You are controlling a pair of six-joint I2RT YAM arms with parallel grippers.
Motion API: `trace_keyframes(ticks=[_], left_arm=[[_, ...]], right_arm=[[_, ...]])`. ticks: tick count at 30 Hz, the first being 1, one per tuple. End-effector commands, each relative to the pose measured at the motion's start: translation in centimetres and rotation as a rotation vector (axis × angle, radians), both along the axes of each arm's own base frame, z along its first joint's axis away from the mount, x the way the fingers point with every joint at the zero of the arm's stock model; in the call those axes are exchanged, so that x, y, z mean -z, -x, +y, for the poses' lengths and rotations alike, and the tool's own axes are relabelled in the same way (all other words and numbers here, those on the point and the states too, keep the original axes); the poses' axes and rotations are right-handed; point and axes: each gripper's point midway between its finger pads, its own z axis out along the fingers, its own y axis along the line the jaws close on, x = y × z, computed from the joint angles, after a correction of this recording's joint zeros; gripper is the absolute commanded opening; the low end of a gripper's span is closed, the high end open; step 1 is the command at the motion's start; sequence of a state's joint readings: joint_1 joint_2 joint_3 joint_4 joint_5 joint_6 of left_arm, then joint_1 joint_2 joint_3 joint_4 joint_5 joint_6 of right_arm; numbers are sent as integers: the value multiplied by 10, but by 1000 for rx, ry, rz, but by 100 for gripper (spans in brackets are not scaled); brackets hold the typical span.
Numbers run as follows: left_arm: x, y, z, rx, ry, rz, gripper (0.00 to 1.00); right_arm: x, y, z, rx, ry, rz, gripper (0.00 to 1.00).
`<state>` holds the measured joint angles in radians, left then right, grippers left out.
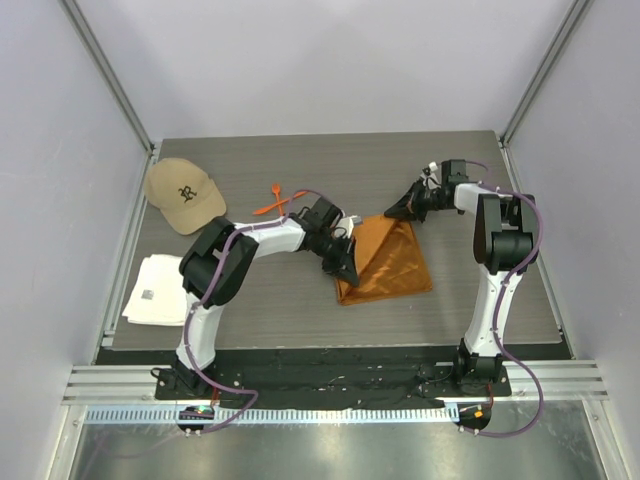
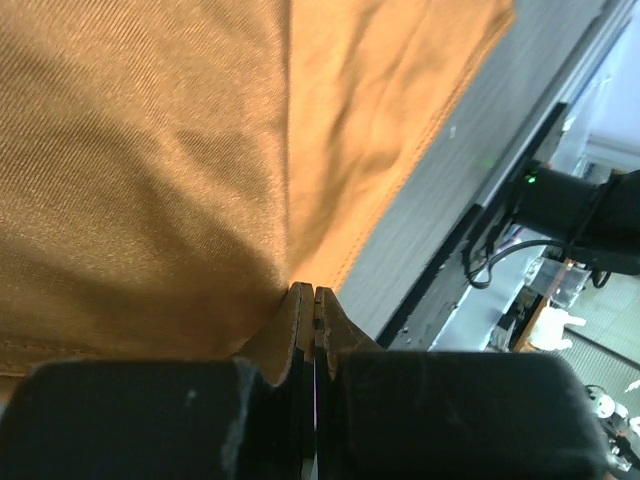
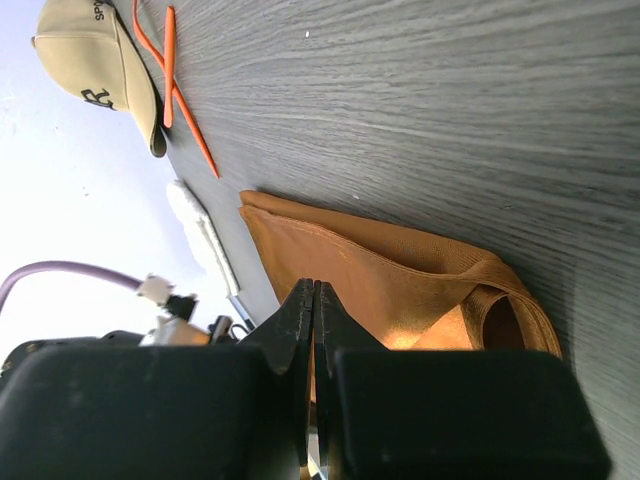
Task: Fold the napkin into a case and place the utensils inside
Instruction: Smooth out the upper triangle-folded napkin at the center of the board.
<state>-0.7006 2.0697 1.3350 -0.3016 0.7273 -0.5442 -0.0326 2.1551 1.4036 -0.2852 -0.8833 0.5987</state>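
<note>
The rust-orange napkin (image 1: 390, 262) lies mid-table, doubled over into a broad lopsided shape rather than a narrow case. My left gripper (image 1: 347, 268) is at its left edge. In the left wrist view the jaws (image 2: 308, 292) are shut, and the napkin (image 2: 150, 150) creases in toward their tips. My right gripper (image 1: 393, 211) is at the napkin's far corner. Its jaws (image 3: 313, 286) are shut on the napkin (image 3: 400, 270), whose corner is lifted into a loop. Two bright-orange utensils (image 1: 275, 203) (image 3: 170, 70) lie crossed on the table behind the left arm, untouched.
A tan cap (image 1: 185, 195) (image 3: 95, 70) sits at the far left, just left of the utensils. A thick white towel (image 1: 160, 290) (image 3: 205, 245) lies at the near left. Walls and metal rails enclose the dark table (image 1: 450, 160) on all sides.
</note>
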Motion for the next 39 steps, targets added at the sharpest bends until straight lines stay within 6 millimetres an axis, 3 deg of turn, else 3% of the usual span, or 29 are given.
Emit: trace_keyframes(ticks=[1, 7, 15, 21, 26, 30, 37, 39], left_arm=[[-3, 0, 3, 57, 22, -40, 0], [10, 10, 17, 65, -28, -31, 0], [11, 15, 24, 54, -42, -41, 0], [-4, 15, 25, 44, -29, -58, 0], [-11, 18, 28, 34, -25, -64, 0], [-5, 24, 34, 21, -35, -58, 0], [23, 39, 53, 17, -106, -27, 0], [19, 37, 55, 12, -108, -46, 0]], right_arm=[[-12, -2, 4, -16, -24, -40, 5], [-9, -2, 4, -12, -21, -30, 5], [5, -4, 2, -5, -10, -16, 5], [17, -10, 0, 1, -5, -3, 4], [23, -15, -15, 29, 1, 0, 4], [31, -19, -26, 42, -6, 3, 4], [40, -18, -35, 45, -16, 16, 4], [41, -17, -37, 38, -13, 20, 4]])
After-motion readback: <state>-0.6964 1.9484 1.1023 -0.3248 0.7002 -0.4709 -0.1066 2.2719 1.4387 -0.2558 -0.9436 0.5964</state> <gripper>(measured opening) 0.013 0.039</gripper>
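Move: The napkin's near-left corner lies about 5 cm back and 4 cm left of the left gripper, 2 cm below. From the same gripper, the near-right corner is some 23 cm to the right and 1 cm back, and the crossed orange utensils are about 25 cm ahead and 22 cm left. For the right gripper, the puffed far end of the triangle's fold is roughly 4 cm right, 1 cm ahead and 2 cm down; the napkin's near-right corner lies 21 cm back and 13 cm right. With its fingers kept shut, bring the left gripper down onto the napkin and back-left towards the near-left corner in two low strokes, about 7 cm in all, with a small lift between them. Hold the closed right gripper still at first, then press it straight down some 3 cm onto the far end of the fold and wipe to the right along it. ##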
